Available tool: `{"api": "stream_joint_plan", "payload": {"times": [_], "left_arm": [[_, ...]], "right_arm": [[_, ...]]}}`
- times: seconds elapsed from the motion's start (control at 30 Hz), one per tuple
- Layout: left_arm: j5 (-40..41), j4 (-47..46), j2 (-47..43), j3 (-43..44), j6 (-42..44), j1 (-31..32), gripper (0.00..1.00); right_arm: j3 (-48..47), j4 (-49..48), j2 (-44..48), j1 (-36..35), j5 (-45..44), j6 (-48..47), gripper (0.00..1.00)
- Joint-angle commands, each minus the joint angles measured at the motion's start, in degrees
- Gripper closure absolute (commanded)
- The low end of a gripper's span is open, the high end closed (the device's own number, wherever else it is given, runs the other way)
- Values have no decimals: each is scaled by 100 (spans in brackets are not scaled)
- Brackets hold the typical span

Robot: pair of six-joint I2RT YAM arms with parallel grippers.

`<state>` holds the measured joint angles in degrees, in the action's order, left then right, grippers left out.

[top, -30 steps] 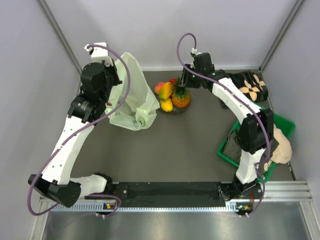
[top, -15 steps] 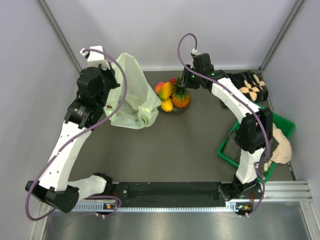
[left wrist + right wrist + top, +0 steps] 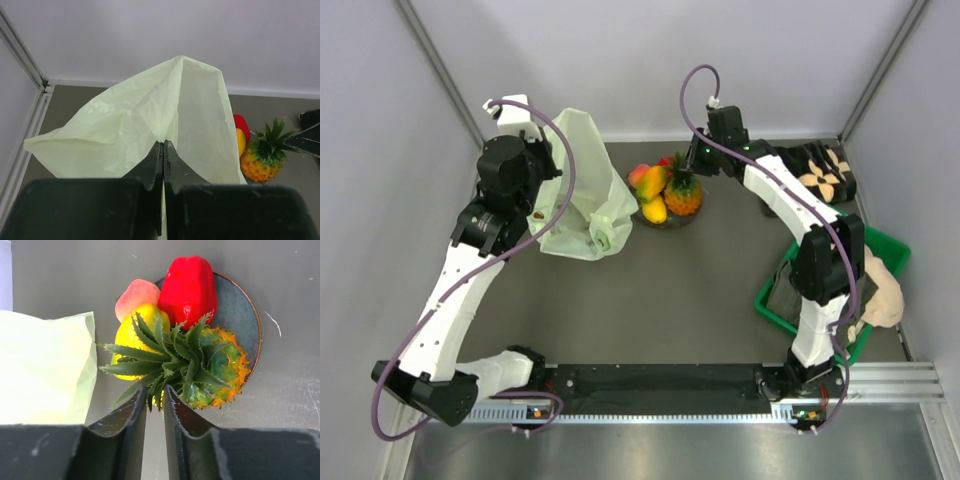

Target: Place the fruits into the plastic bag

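The pale green plastic bag (image 3: 588, 195) stands at the back left. My left gripper (image 3: 552, 168) is shut on its upper edge and holds it up; in the left wrist view the bag (image 3: 150, 107) rises from the closed jaws of that gripper (image 3: 163, 144). The fruits lie on a small grey plate (image 3: 241, 315): an orange pineapple (image 3: 683, 197), a red piece (image 3: 190, 285), a yellow-red mango (image 3: 136, 292) and a yellow piece (image 3: 131, 330). My right gripper (image 3: 155, 390) is closing on the tips of the pineapple's (image 3: 217, 367) green crown leaves; it also shows in the top view (image 3: 689, 166).
Dark patterned clothes (image 3: 820, 172) lie at the back right. A green basket (image 3: 782, 300) with beige cloth (image 3: 880, 290) stands at the right edge. Grey walls close the back and both sides.
My left arm has kept holding the bag's edge up. My right gripper has stayed at the pineapple crown.
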<state>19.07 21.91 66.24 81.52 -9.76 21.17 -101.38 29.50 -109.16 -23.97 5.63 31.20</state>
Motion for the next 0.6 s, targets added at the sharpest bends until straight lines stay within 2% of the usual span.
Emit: {"api": "stream_joint_plan", "payload": {"times": [0.0,0.03,0.2,0.57], "left_arm": [[-44,-161,-85,-30,-96,10,100],[-52,-161,-85,-39,-96,10,100],[-70,-152,-129,-83,-105,1,100],[-70,-222,-146,-373,-70,10,100]], "right_arm": [[-277,-251,62,76,-27,79,82],[-251,-251,79,85,-9,88,83],[-250,-172,71,103,70,141,99],[-66,-234,334,155,35,264,100]]}}
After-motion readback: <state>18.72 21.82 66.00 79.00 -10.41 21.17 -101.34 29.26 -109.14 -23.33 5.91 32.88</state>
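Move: The right hand's slightly open fingers are at the tip of the pineapple's leaves; the pineapple's middle lies about 9 cm below and 1 cm ahead. From that hand the orange mango is some 8 cm left and 4 cm ahead, the red pepper 4 cm left and 8 cm ahead, the yellow mango 7 cm left and 2 cm back, all roughly 12 cm lower. From the left hand, the pineapple lies some 12 cm ahead, 28 cm right and far below. The right fingers shut fully on the pineapple's leafy crown, pinching the leaf ends while that hand stays practically in place, its aim unchanged. Meanwhile the left hand keeps its closed grip on the bag's edge and sinks about 2 cm, holding the bag open beside the plate. ##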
